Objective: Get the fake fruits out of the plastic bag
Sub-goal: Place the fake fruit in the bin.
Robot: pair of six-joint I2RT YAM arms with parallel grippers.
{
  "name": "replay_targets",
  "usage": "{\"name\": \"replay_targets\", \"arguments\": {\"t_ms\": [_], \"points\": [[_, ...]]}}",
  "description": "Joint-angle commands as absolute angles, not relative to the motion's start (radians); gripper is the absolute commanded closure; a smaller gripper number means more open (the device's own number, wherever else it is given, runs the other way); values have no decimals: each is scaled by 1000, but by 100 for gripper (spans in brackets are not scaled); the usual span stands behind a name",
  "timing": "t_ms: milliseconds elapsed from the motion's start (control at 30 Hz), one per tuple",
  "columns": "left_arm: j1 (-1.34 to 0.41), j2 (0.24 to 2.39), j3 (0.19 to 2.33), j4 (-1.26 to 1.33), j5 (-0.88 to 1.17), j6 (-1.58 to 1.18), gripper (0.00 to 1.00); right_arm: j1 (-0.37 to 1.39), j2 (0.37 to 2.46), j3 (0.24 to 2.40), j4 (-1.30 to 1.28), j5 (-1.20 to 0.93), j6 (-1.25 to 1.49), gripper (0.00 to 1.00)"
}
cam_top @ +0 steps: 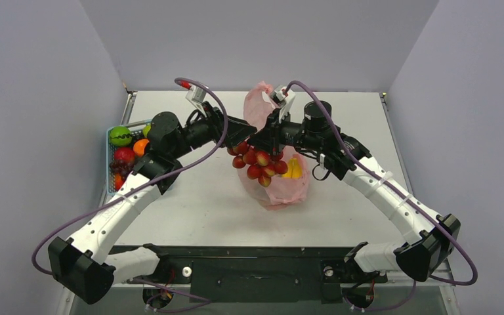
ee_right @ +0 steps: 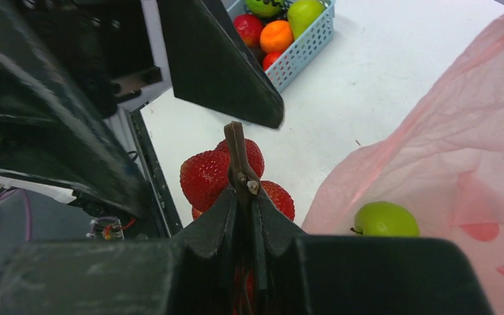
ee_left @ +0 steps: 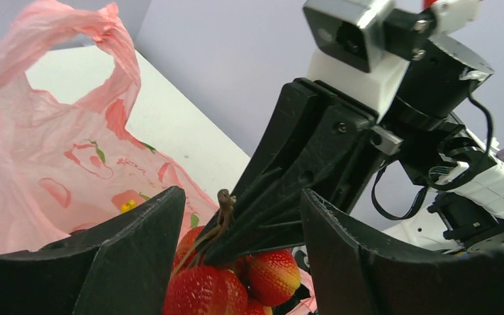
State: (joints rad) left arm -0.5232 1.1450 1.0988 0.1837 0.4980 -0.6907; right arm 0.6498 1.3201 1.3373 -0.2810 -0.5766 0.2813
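Note:
A cluster of red-yellow fake fruits [cam_top: 259, 164] hangs over the pink plastic bag [cam_top: 282, 190] at mid table. My right gripper [cam_top: 262, 141] is shut on the cluster's brown stem [ee_right: 238, 154], and the fruits [ee_right: 207, 177] dangle below its tips [ee_right: 244, 191]. My left gripper [ee_left: 241, 193] is open. Its two fingers [ee_left: 131, 256] stand either side of the stem [ee_left: 223, 203] and the right gripper's tips without touching them. Yellow bananas [cam_top: 293, 169] lie in the bag. A green apple [ee_right: 386, 220] rests on the bag's plastic [ee_right: 466, 131].
A light-blue slatted basket [cam_top: 113, 172] at the table's left edge holds a striped green ball [cam_top: 120, 136], an orange and red fruits. Grey walls close in both sides and the back. The bag's handles [cam_top: 260, 98] stand up behind the two grippers.

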Motion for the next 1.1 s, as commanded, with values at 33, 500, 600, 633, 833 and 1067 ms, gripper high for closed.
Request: {"name": "replay_targets", "arguments": {"t_ms": [33,500,600,633,833,1067], "points": [[-546,1159,1100,326,515,-758,44,662,1282,1338,-125,-669,309,100],[-570,1149,1059,365,527,-801,100,684,1267,1302,-14,-647,397,100],[-567,1109,1095,221,446,-733,100,696,1260,1301,-55,-605,387,70],[-558,1093,1106,145,408,-720,100,698,1257,1299,-69,-572,379,63],[-439,1022,1190,-100,335,-653,100,700,1232,1323,-225,-381,359,21],[-337,980,1387,-445,147,-403,100,646,1166,1407,-393,-141,416,17]]}}
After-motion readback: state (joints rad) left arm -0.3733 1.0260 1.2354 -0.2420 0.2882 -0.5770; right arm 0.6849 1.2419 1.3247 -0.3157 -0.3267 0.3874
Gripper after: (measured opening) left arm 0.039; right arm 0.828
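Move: The red grape bunch hangs by its stem from the right hand's shut fingers, its middle some 5 cm below and 2 cm back of them, level sideways; from the open left hand it is about 3 cm back, 3 cm right and 9 cm down. From the left hand the bin is roughly 17 cm ahead, 41 cm left and 35 cm below; the plastic bag is 12 cm ahead, 8 cm right and 32 cm below. Edging barely 1.5 cm right, the left hand shuts its fingers on the grape stem beside the right fingers, while the right hand, still gripping it, eases about 2 cm up and back. The right then opens wide and backs off right and forward; the left swings some 10 cm left and a little forward towards the bin, keeping its pinch and turning about 20 degrees counter-clockwise. ##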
